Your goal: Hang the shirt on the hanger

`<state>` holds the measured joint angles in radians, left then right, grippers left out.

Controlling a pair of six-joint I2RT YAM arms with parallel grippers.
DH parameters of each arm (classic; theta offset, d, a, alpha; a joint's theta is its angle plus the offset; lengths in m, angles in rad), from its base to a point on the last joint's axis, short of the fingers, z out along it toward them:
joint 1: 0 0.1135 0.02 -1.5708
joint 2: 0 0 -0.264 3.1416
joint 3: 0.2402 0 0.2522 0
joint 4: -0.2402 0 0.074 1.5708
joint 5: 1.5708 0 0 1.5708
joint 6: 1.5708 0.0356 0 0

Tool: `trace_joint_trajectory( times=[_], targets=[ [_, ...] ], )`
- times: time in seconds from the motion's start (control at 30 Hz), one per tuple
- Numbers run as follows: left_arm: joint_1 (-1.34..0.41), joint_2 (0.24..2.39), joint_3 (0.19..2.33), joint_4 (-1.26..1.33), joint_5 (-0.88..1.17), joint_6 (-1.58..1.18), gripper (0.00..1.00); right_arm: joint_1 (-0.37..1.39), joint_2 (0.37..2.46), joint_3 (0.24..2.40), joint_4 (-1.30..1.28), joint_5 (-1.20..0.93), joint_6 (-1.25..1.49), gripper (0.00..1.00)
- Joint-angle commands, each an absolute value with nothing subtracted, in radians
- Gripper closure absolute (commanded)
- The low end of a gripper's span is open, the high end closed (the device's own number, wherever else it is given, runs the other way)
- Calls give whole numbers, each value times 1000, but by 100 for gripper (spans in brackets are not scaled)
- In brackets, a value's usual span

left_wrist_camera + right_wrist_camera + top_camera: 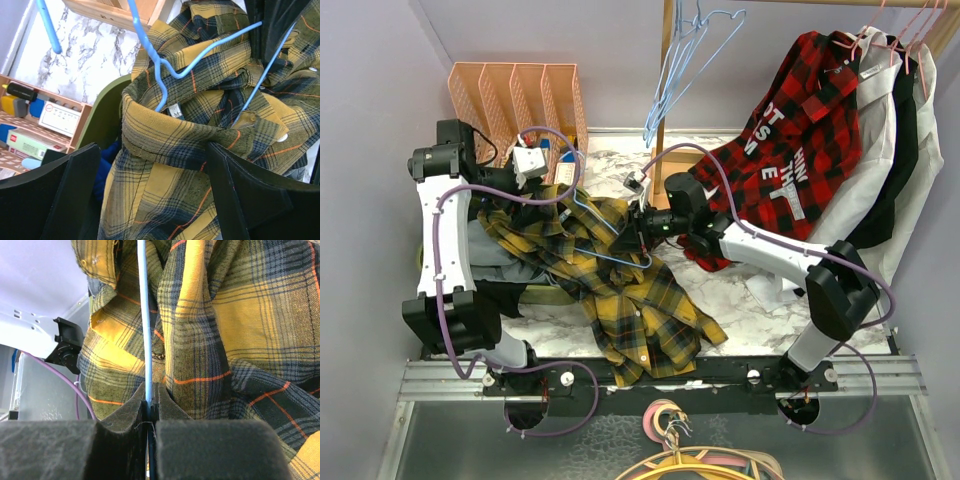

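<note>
The mustard and dark plaid shirt (640,310) lies crumpled on the marble table, spread from the left arm toward the front edge. The light-blue wire hanger (616,260) lies in its upper part. My right gripper (638,235) is shut on the hanger wire (144,315), with the shirt (240,315) draped close around it. My left gripper (560,190) is at the collar end. In the left wrist view its jaws (152,165) stand wide apart around the bunched shirt (165,130). The hanger (216,46) runs through the collar opening just beyond.
A pink mesh file organizer (520,95) stands at the back left. Several spare blue hangers (680,60) hang on a wooden rack. A red-and-black plaid shirt (790,130) and grey, black and white garments (890,120) hang at the back right.
</note>
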<state>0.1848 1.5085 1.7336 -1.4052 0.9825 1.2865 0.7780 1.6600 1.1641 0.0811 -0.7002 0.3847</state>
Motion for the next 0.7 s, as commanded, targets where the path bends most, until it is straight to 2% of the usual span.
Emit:
trace_joint_trajectory(
  times=[0.0,0.23,0.5,0.57,0.67],
  targets=[
    [175,1523,1724,-1421,1029,1370,11,784,1692,1206,76,-703,366,99],
    [144,1593,1775,-1423,1015,1350,12,784,1703,1206,90,-718,390,99],
    [68,1581,1698,-1420,957,1390,25,784,1680,1203,90,-707,382,99],
    [64,1579,1690,-1420,953,1390,34,784,1679,1210,82,-702,379,99],
    [64,1569,1675,-1420,943,1396,60,784,1682,1218,76,-693,376,99]
  ],
)
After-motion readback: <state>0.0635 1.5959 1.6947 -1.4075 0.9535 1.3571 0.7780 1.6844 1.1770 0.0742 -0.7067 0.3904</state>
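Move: The yellow collar fold lying over the hanger's left shoulder is about 4 cm to the left gripper's right and 5 cm below it, level with it fore and aft. The hanger's neck lies some 6 cm right and 5 cm below, its hook about 8 cm ahead and 5 cm right. The green bin is roughly 9 cm back, 12 cm left and well below. From the right gripper, the collar fold is about 8 cm ahead and 11 cm left, slightly higher. Bring the left gripper down about 4 cm, edging slightly forward first and coming back, then swing it about 3 cm right onto the collar fold over the hanger's left shoulder. Turn it some 10 degrees clockwise and start narrowing the fingers around the cloth, leaving them about half open. Keep the right gripper shut on the hanger's right shoulder, nearly still. ##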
